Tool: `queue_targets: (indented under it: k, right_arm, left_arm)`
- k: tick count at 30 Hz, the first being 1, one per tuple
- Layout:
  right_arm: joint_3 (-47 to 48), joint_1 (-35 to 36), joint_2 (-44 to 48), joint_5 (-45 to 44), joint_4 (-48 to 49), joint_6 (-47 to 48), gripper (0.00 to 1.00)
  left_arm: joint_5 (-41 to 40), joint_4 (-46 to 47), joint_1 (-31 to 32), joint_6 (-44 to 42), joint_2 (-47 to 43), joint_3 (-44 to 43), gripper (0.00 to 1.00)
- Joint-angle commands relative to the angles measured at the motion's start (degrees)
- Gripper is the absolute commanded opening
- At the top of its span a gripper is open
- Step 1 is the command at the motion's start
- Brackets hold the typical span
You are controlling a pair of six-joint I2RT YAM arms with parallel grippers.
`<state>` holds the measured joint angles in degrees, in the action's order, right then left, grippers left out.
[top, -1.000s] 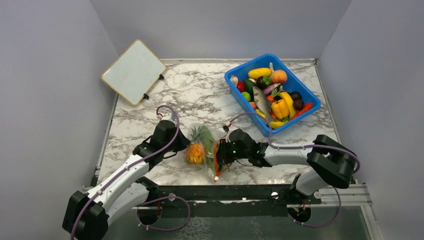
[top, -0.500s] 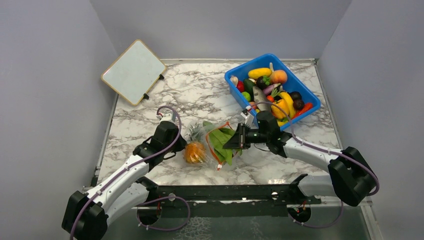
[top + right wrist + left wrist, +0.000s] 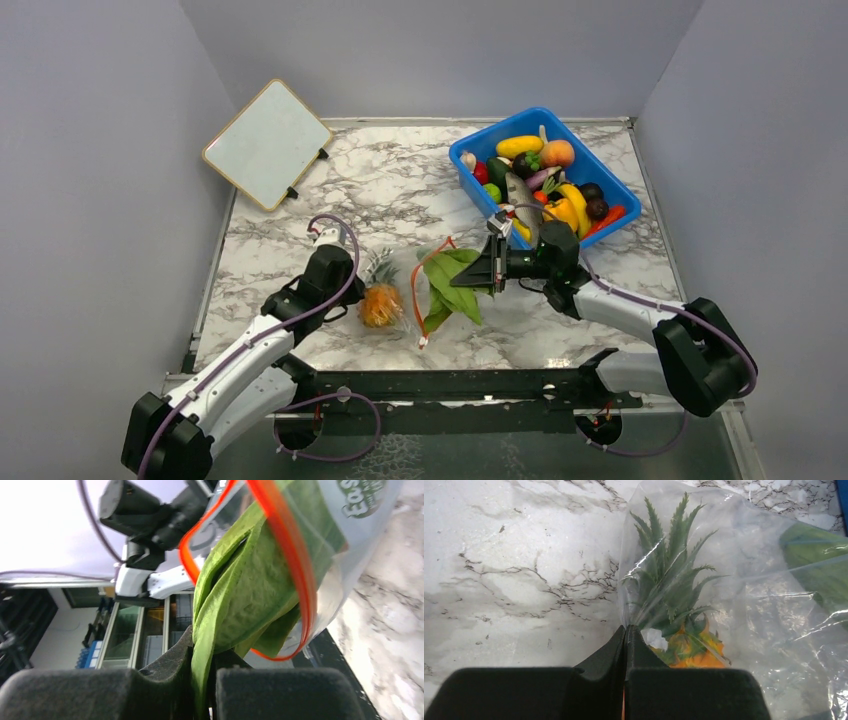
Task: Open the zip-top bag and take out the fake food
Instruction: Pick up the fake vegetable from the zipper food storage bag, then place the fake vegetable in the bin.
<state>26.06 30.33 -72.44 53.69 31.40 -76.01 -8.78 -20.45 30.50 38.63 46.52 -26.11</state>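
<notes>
The zip-top bag [image 3: 400, 278] lies on its side on the marble between my two arms, its red-orange zip strip [image 3: 416, 290] gaping open toward the right. An orange pineapple [image 3: 381, 305] sits inside the bag, its green crown [image 3: 669, 580] pressed against the plastic [image 3: 749, 605]. My left gripper [image 3: 357, 286] is shut on the bag's closed left edge [image 3: 625, 630]. A long green leaf [image 3: 452, 288] hangs halfway out of the bag's mouth, and my right gripper [image 3: 462, 278] is shut on it. In the right wrist view the leaf [image 3: 250, 590] passes through the orange strip [image 3: 295, 570] into my pinched right gripper [image 3: 202, 672].
A blue bin [image 3: 497, 131] full of toy fruit and vegetables stands at the back right, just behind my right wrist. A small whiteboard [image 3: 268, 143] leans at the back left. Grey walls enclose the table on three sides.
My right gripper has swung right and back, drawing the green leaf out through the bag's mouth. The bag has shifted and stretched. My left gripper has kept its hold on the bag.
</notes>
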Motion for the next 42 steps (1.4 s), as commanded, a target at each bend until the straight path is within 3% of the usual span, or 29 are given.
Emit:
queue_targets:
  k: [1, 5, 7, 15, 20, 25, 29, 42]
  right_arm:
    - [-1.7, -1.0, 1.0, 4.6, 19.5, -13.0, 0.01]
    - [-2.6, -1.3, 0.6, 5.7, 28.5, -18.4, 0.01]
    - [-1.8, -1.7, 1.3, 6.3, 26.1, -16.5, 0.01]
    - [7.9, -2.9, 8.5, 8.1, -6.5, 6.4, 0.01]
    - [18.2, -4.6, 11.4, 3.6, -35.9, 26.5, 0.01]
    - [31.2, -4.7, 13.8, -13.0, -60.8, 44.7, 0.01]
    - [38.4, -4.7, 17.0, -26.4, -69.9, 51.1, 0.01]
    - [41.7, -4.7, 19.7, -54.3, -70.7, 57.0, 0.01]
  left_arm:
    - [-3.7, -2.3, -0.1, -1.2, -0.8, 0.6, 0.0]
    - [-4.4, -2.6, 0.0, -1.1, -0.8, 0.6, 0.0]
    - [-4.5, -2.7, 0.0, -1.0, -1.0, 0.6, 0.0]
    - [-5.6, -3.1, -0.1, -0.3, -2.2, 0.9, 0.0]
    - [-5.7, -3.2, -0.1, 0.0, -2.7, 0.8, 0.0]
    - [-5.6, -3.2, 0.0, 0.0, -2.9, 0.6, 0.0]
    - [-5.4, -3.0, -0.1, 0.0, -2.9, 0.4, 0.0]
    - [-4.5, -2.5, -0.1, 0.1, -3.1, 0.0, 0.0]
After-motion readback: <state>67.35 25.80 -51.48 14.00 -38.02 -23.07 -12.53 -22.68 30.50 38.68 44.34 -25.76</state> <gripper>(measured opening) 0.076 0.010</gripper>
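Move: The blue bin, where the leafy fake vegetable in the right fingers is headed, has its middle about 28 cm ahead of the right hand, 19 cm to its right and 10 cm below. The zip-top bag's red-rimmed mouth is level fore and aft, 9 cm left and 8 cm below. The bin lies some 29 cm ahead and 48 cm right of the left hand, about level in height; the bagged pineapple is 5 cm right, 2 cm back and 2 cm below that hand. The leafy fake vegetable, still pinched in the right fingers, is pulled up out of the bag's mouth: the hand climbs first, then also sweeps right and forward towards the blue bin, in all about 14 cm up, 11 right and 6 forward, its fingers swinging from leftward to forward-left and downward. The shut left fingers keep their pinch on the bag, easing it about 1.5 cm left. ##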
